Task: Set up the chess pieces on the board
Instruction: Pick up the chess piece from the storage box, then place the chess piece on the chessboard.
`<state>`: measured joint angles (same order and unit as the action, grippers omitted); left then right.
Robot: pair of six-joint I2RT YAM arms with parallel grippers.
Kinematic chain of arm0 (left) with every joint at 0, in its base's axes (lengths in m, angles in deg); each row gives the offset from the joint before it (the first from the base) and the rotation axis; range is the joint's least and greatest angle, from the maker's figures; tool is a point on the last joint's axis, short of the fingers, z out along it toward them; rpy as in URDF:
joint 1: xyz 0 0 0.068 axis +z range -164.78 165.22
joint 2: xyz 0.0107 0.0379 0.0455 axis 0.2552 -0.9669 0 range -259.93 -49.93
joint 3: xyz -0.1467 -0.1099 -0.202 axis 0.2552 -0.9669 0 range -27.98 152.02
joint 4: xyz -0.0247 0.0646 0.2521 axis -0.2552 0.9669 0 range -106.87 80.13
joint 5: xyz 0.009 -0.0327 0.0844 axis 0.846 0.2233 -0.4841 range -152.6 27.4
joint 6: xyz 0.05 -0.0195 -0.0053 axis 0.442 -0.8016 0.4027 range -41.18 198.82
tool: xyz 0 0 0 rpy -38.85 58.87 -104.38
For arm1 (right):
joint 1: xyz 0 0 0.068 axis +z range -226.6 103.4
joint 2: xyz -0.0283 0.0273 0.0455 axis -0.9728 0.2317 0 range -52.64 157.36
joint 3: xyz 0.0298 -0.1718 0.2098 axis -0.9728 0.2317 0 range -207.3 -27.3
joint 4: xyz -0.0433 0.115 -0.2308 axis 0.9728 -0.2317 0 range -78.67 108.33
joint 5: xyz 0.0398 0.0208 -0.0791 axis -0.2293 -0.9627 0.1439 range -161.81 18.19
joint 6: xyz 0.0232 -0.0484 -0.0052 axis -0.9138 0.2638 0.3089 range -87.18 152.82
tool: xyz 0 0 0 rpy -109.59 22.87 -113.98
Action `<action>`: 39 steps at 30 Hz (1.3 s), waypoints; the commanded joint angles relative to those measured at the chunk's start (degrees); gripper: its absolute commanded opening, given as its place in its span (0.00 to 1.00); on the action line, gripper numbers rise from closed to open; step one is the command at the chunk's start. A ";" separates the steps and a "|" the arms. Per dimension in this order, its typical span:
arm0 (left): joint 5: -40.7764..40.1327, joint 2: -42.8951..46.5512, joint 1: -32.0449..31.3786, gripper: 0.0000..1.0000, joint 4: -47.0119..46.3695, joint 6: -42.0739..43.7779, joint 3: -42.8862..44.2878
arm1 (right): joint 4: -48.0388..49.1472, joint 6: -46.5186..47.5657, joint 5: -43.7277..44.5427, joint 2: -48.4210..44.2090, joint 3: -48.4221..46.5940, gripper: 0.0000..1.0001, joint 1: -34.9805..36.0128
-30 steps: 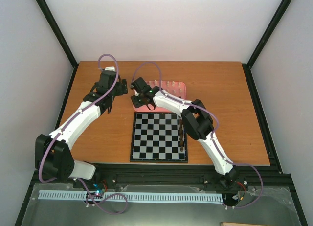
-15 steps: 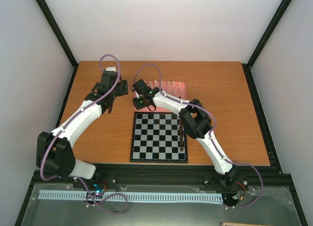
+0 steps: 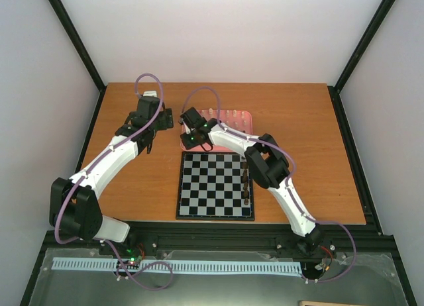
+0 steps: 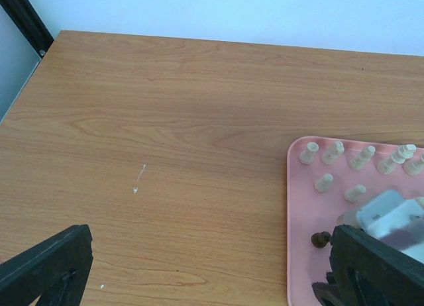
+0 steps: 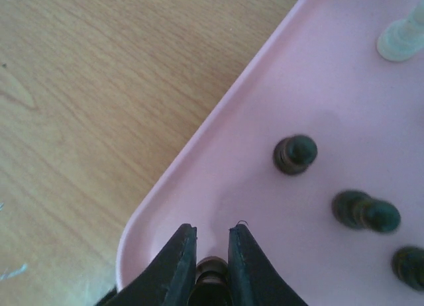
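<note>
The board (image 3: 215,185) lies in front of the pink tray (image 3: 242,115), and a column of dark chess pieces (image 3: 246,183) stands along its right edge. My right gripper (image 5: 212,232) is down in the tray's (image 5: 218,173) near-left corner, shut on a dark chess piece (image 5: 212,266) pinched between its fingers. Loose dark pieces (image 5: 295,153) (image 5: 364,212) stand close by in the tray. My left gripper (image 4: 209,253) hovers open over bare wood left of the tray (image 4: 301,213), holding nothing. Several cream pieces (image 4: 361,157) stand at the tray's far side.
A small dark piece (image 4: 321,239) stands near the tray's left rim, beside my right arm's white wrist (image 4: 391,216). A cream piece (image 5: 401,38) stands farther in. Black frame posts (image 3: 79,48) flank the wooden table (image 3: 305,147).
My right gripper's fingers have closed from part open onto the dark piece in the tray's corner. The left arm has barely moved.
</note>
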<state>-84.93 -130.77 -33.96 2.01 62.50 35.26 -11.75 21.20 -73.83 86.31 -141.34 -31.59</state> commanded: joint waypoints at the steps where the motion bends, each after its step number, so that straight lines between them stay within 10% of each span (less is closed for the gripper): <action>1: -0.59 0.17 0.11 1.00 -1.19 -0.29 0.57 | 2.58 -0.07 -0.45 -9.01 3.67 0.15 -0.28; 39: -0.59 -1.55 0.11 1.00 -1.26 -0.08 1.16 | -14.93 -32.63 19.19 -82.24 74.03 0.15 21.08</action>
<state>-85.23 -131.43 -33.96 1.98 62.53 35.26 -24.85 -4.55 -56.70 7.58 -68.79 -12.86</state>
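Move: Back across the board from the right hand, which already holds the last front-row dark chess piece at the storage box's near left corner, lies the empty near right corner square, about 29 cm back, 24 cm to the right and 2 cm lower. The nearest standing piece on the board is some 25 cm back and 24 cm right; the leftmost dark pawn stands 4 cm ahead and 1 cm right. From the left hand, that square is roughly 27 cm back, 37 cm right and 21 cm below. Lifting the pinched piece out of the storage box, the right hand climbs about 16 cm, then sweeps back and to the right over the chessboard towards its near right corner. On the last stretch it sinks some 9 cm while still travelling back and right, turning slightly clockwise, its grip kept throughout. ##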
